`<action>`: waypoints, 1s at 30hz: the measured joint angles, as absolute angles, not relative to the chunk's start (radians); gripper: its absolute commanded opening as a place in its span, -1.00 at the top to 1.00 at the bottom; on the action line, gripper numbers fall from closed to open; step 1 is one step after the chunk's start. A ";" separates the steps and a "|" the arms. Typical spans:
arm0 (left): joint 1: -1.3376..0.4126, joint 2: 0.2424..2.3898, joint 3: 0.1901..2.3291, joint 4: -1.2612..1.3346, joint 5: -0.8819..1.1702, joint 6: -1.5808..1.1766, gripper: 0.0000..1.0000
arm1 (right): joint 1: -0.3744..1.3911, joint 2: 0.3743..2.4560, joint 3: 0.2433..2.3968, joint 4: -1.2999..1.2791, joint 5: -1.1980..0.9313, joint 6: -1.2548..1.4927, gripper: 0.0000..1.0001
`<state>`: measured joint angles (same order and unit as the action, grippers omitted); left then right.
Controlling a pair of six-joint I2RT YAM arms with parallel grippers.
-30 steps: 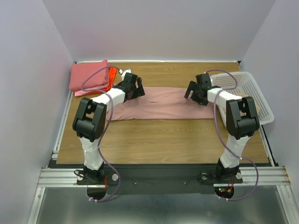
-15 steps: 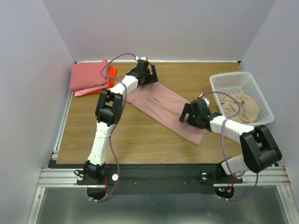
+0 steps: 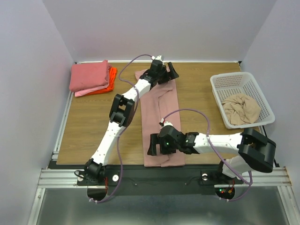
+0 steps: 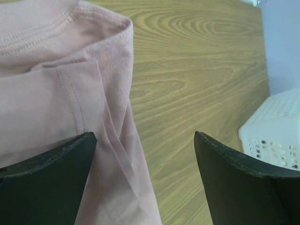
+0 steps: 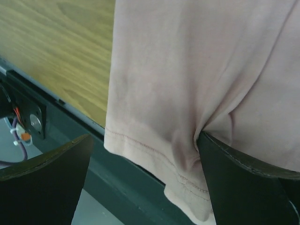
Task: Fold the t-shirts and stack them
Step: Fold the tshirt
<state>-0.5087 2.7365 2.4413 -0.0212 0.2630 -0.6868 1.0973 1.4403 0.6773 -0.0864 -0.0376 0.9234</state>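
A dusty-pink t-shirt [image 3: 161, 110], folded into a long strip, lies lengthwise from the table's far side to its front edge. No print shows on it. My left gripper [image 3: 168, 74] is open over the far collar end. In the left wrist view [image 4: 145, 187] one finger [image 4: 47, 178] rests over the cloth [image 4: 47, 93] and the other over bare wood. My right gripper [image 3: 151, 145] is open at the near hem. In the right wrist view [image 5: 145, 187] the hem [image 5: 187, 70] hangs past the table edge and puckers against the right finger [image 5: 248, 183].
Folded coral-pink [image 3: 89, 75], pale-pink and orange-red [image 3: 111, 79] shirts are stacked at the far left. A white lattice basket [image 3: 220, 89] at the right holds a crumpled beige shirt [image 3: 241, 108]; it also shows in the left wrist view [image 4: 276, 126]. A dark metal rail [image 5: 126, 187] runs below the front edge.
The pink strip has swung from lying across the table to lying lengthwise. My left gripper moved to the far side and my right gripper swung to the front edge.
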 measured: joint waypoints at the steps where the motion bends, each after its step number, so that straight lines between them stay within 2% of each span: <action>1: -0.509 2.740 2.441 -0.010 0.263 -0.693 -0.97 | 1.106 1.443 0.684 -0.094 -0.038 0.921 -1.00; 10: -0.507 2.764 2.442 0.125 0.281 -0.743 -0.97 | 1.117 1.361 0.733 -0.202 -0.028 0.880 -1.00; 21: -0.557 2.761 2.450 0.180 0.323 -0.722 -0.97 | 1.120 1.237 0.821 -0.340 0.149 0.908 -1.00; 26: -0.587 2.527 2.280 0.032 0.302 -0.639 -0.97 | 1.112 1.135 0.783 -0.440 0.197 0.949 -1.00; 30: -0.614 2.077 1.938 -0.078 0.194 -0.575 -0.97 | 1.105 1.020 0.719 -0.519 0.233 0.988 -1.00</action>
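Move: The narrow folded t-shirt has its middle about 26 cm back and 5 cm left of the left hand, a few centimetres lower; the basket stands 15 cm back and some 38 cm to that hand's right. From the right hand the t-shirt's middle is about 14 cm ahead and 3 cm right, just below, while the basket is roughly 24 cm ahead and 46 cm right. Open hands leave the t-shirt: left climbs about 18 cm, drawing back; right rises 8 cm, then goes right. ##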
